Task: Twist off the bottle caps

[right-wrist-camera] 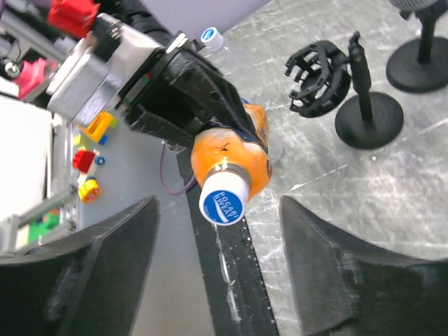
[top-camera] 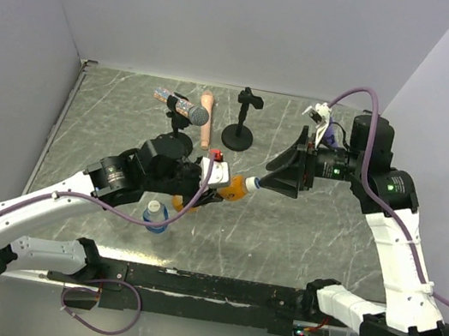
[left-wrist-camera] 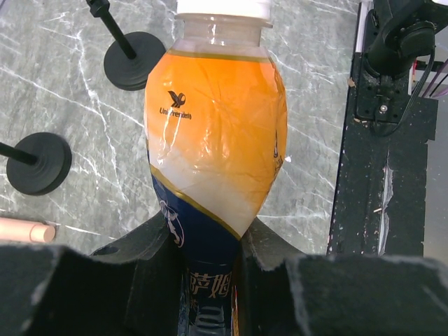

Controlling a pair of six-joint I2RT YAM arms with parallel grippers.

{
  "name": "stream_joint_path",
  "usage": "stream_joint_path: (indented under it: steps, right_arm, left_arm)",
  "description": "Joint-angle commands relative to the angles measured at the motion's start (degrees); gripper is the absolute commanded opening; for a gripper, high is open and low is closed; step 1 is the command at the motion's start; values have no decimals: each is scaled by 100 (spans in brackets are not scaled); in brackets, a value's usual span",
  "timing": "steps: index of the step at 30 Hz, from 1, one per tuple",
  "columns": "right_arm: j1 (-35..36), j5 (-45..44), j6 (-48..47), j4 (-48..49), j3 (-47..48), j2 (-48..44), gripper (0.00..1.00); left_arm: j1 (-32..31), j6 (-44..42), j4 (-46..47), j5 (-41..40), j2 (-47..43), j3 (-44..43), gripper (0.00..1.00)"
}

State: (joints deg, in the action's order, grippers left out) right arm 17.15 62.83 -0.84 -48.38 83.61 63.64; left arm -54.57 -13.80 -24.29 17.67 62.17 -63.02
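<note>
My left gripper (left-wrist-camera: 210,246) is shut on the dark blue lower end of an orange bottle (left-wrist-camera: 213,133), which it holds lying sideways above the table (top-camera: 327,230). The bottle's white cap (right-wrist-camera: 224,197), blue on top, is on its neck and points at my right gripper (right-wrist-camera: 224,269). The right gripper is open, with one finger on each side of the cap and not touching it. From above, the cap (top-camera: 252,183) sits just in front of the right gripper (top-camera: 270,183). A small blue bottle (top-camera: 155,219) stands upright near the left arm with its cap (top-camera: 154,206) on.
A black stand with an empty clip (top-camera: 239,127) rises at the back centre. A microphone (top-camera: 189,110) rests on a second stand beside a peach-coloured rod (top-camera: 206,121). Both round black bases (left-wrist-camera: 133,59) (left-wrist-camera: 38,162) lie beyond the bottle. The black mounting rail (top-camera: 212,288) runs along the near edge.
</note>
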Motion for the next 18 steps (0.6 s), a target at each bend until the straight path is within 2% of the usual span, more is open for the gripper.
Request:
stream_joint_path:
  steps: [1, 13, 18]
  right_arm:
    - [174, -280, 313, -83, 41, 87, 72]
    - [641, -719, 137, -215, -91, 272, 69]
    - [720, -623, -91, -303, -38, 299, 51]
  left_arm:
    - [7, 123, 293, -18, 49, -210, 1]
    - [16, 229, 417, -53, 129, -298, 1]
    - [7, 246, 443, -62, 93, -254, 1]
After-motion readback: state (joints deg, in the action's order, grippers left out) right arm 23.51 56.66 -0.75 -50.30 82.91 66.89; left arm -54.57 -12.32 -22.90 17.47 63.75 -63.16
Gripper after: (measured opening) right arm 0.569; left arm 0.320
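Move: About 4 cm to the left of the right hand and 3 cm below it, barely 1 cm nearer the base, sits the cap of the orange bottle. From the left hand, which grips the lower part of that bottle, the cap is some 9 cm right, 3 cm ahead and 5 cm up. Counted from the right hand, well below it, the blue-and-white bottle stands about 27 cm left and 8 cm back, the empty stand roughly 10 cm left and 24 cm ahead. Sinking about 3 cm and easing some 2 cm left, the right hand brings its open fingers down and in towards the cap, the fingertips dipping roughly 5 degrees. The fingers narrow from wide open to a little over half open, one on each side of the cap, with no grip on it yet. The left hand keeps its hold on the bottle and stays nearly in place. ##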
